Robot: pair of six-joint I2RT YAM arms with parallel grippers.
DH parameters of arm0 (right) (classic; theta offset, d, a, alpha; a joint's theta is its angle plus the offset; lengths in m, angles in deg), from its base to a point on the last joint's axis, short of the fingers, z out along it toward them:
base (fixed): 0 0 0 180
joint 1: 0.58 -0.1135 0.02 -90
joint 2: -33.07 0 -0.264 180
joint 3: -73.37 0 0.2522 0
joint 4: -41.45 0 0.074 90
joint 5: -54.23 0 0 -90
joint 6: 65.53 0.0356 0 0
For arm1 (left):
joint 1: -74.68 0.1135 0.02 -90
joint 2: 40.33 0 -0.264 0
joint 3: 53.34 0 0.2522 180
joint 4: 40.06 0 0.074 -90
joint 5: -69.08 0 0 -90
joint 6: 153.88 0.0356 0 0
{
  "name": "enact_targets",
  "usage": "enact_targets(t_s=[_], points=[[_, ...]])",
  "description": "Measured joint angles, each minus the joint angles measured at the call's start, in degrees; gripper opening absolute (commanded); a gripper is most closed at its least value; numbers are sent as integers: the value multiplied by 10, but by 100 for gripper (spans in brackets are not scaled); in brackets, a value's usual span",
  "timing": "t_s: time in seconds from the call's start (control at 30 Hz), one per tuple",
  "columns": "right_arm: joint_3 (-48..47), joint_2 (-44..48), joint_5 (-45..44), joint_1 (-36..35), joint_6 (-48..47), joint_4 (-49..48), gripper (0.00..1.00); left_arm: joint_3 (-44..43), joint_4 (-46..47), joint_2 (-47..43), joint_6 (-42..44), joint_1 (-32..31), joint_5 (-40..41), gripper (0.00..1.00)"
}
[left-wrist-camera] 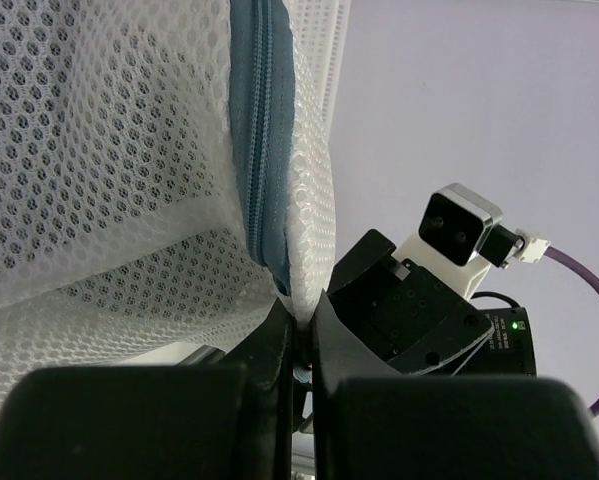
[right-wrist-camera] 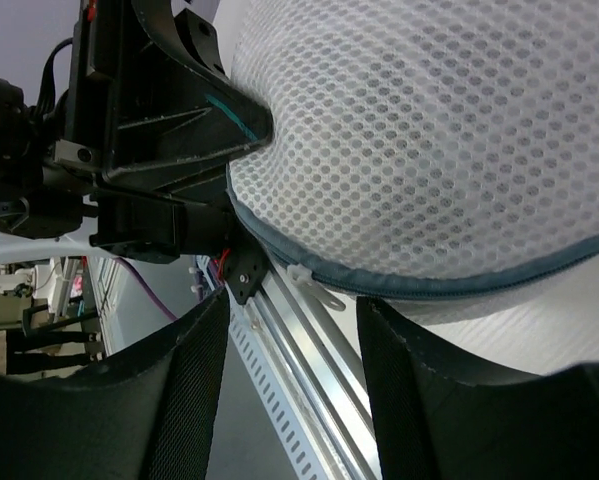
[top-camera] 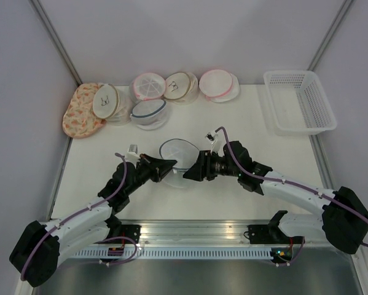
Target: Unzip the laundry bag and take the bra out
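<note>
The laundry bag (top-camera: 176, 152), a white mesh dome with a grey-blue zipper rim (left-wrist-camera: 260, 130), is held off the table between both arms. My left gripper (top-camera: 169, 167) is shut on the bag's mesh edge just below the zipper, its jaws pinching the fabric (left-wrist-camera: 301, 322). My right gripper (top-camera: 190, 173) is open on the bag's other side. Its fingers stand apart at either side of the small white zipper pull (right-wrist-camera: 317, 291), which hangs from the rim without touching them (right-wrist-camera: 293, 308). The bra is hidden; no black fabric shows through the mesh (right-wrist-camera: 449, 130).
Along the back stand pink-rimmed mesh bags (top-camera: 150, 86) (top-camera: 219, 83), beige-rimmed bags with a bra drawing (top-camera: 107, 100) (top-camera: 179, 85), another grey-blue-rimmed bag (top-camera: 148, 112) and a floral pouch (top-camera: 79, 112). A white plastic basket (top-camera: 298, 101) sits back right. An aluminium rail (top-camera: 190, 233) runs along the near edge.
</note>
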Motion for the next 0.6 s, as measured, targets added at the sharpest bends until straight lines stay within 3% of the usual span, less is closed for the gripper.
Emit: enact_targets(t_s=[0.07,0.17,0.27,0.3,0.47,0.6], points=[[-3,-9,2,0,6,-18,57,0,1,-4,-2,-1,0,2],[-8,-21,3,0,13,-35,42,0,5,-8,-4,-2,0,2],[-13,-29,6,0,19,-43,15,0,8,-11,-4,-2,0,2],[-14,-30,7,0,20,-44,1,0,9,-12,-5,-2,0,2],[-27,-30,13,-1,13,-31,0,7,11,-28,-5,-2,1,2],[-52,-26,7,-2,-27,48,1,20,9,-43,-5,-3,-1,2]])
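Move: The zipper pull on the laundry bag sits roughly 2 cm to the left of the right hand point, about 1 cm ahead and 1 cm above, almost between the open fingers. The left fingertips, already pinching the bag's corner, are some 5 cm left and 4 cm ahead of the right hand; the bag's mesh body is centred about 7 cm ahead and 3 cm left, slightly lower. From the left hand, the pull lies about 3 cm right and 3 cm back. The right hand eases left and up, with a little forward, about 2 cm in to the zipper pull while its part-open fingers close fully and pinch the pull at the zip's edge, then it slips back right and down about 1 cm with the fingers shut. The left hand keeps its pinch on the bag's corner, lifting it about 1 cm and then drawing slightly back towards its base, its wrist hardly turning. ##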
